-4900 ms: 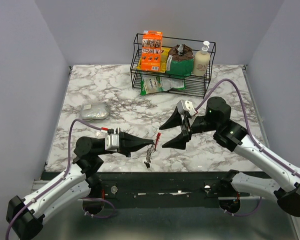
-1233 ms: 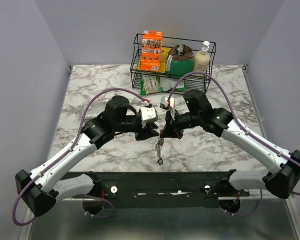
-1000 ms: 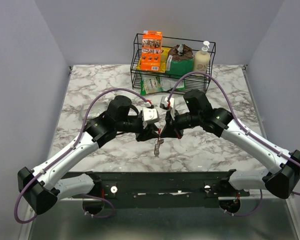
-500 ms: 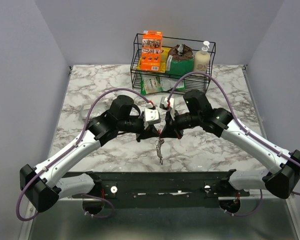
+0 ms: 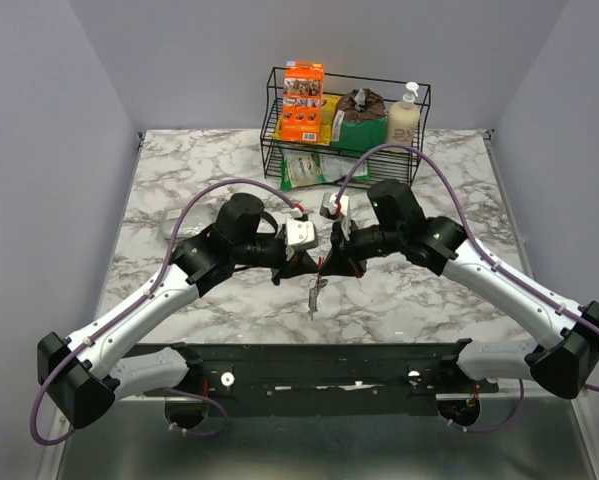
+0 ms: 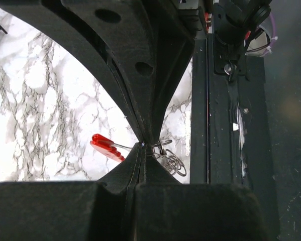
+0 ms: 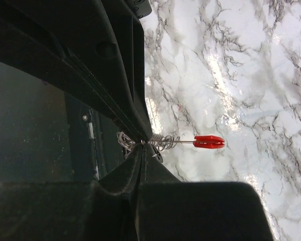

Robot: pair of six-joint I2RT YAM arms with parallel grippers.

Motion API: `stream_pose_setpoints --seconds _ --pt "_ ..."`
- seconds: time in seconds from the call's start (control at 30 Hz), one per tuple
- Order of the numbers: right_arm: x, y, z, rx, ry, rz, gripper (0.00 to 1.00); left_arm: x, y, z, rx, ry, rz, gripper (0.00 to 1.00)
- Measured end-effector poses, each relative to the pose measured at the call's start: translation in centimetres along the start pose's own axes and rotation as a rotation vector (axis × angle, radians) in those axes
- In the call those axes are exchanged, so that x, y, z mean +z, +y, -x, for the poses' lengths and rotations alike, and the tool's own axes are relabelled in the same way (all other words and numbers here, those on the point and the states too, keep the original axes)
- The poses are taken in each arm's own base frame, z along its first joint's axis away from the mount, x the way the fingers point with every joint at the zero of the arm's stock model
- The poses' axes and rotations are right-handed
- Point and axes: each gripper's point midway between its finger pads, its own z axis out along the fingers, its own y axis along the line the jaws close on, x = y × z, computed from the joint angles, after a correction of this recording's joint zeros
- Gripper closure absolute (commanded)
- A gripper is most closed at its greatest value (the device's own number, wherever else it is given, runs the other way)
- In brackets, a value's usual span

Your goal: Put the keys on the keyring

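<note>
Both grippers meet tip to tip above the middle of the table. My left gripper [image 5: 305, 266] is shut on the keyring [image 6: 171, 161], a cluster of thin wire loops with a red tag [image 6: 106, 147] on a straight wire. My right gripper [image 5: 330, 266] comes from the other side and is shut on the same keyring [image 7: 163, 142], its red tag [image 7: 209, 142] sticking out sideways. The keys [image 5: 314, 298], a slim silver bunch, hang below the two sets of fingertips, off the marble. The spot where the ring is pinched is hidden by the dark fingers.
A black wire basket [image 5: 416, 136] at the back holds an orange box [image 5: 303, 101], a green pouch [image 5: 360, 121] and a soap bottle [image 5: 403, 119]. The table's dark front rail [image 5: 319, 362] lies just below the hanging keys. Purple cables arch over both arms.
My left gripper has closed its jaws onto the keyring next to the right gripper's tips. The hanging keys have swung slightly left. The right arm has hardly moved.
</note>
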Motion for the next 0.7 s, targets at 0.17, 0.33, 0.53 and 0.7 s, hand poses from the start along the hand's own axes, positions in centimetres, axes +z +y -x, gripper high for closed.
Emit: stream_pose_setpoints --seconds 0.17,0.33,0.53,0.7 --pt "-0.4 0.1 0.9 -0.008 -0.048 -0.019 0.68 -0.2 -0.4 -0.3 -0.001 -0.052 0.020 1.00" --pt "-1.4 0.3 3.2 -0.039 -0.145 -0.053 0.51 -0.7 -0.6 -1.3 -0.016 -0.129 0.081 1.00" --pt "-2.5 0.4 4.3 -0.057 -0.236 -0.098 0.31 -2.0 -0.4 -0.4 -0.002 -0.291 0.184 1.00" --pt "-3.0 0.4 4.9 -0.065 -0.286 -0.124 0.30 -2.9 0.1 0.1 -0.007 -0.436 0.264 1.00"
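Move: The keyring is already pinched between both sets of fingertips, which meet nose to nose: it lies about 1 cm to the right of the left hand's point and 1 cm to the left of the right hand's, level with both. From the left hand, the red-tipped metal piece on it reaches about 5 cm ahead and 3 cm below, 1 cm to the right. The dangling keys and loops hang about 2 cm back, 1 cm right and 4 cm lower. Upward, by about 5.5 cm, goes the right hand as its fingers open wide, let go of the keyring and tip up a little from their downward slant. The left hand keeps its shut pinch on the keyring and draws it some 2.5 cm left, dipping slightly before it rises, while its fingers tilt up about 25 degrees towards level and swing a bit forward. ##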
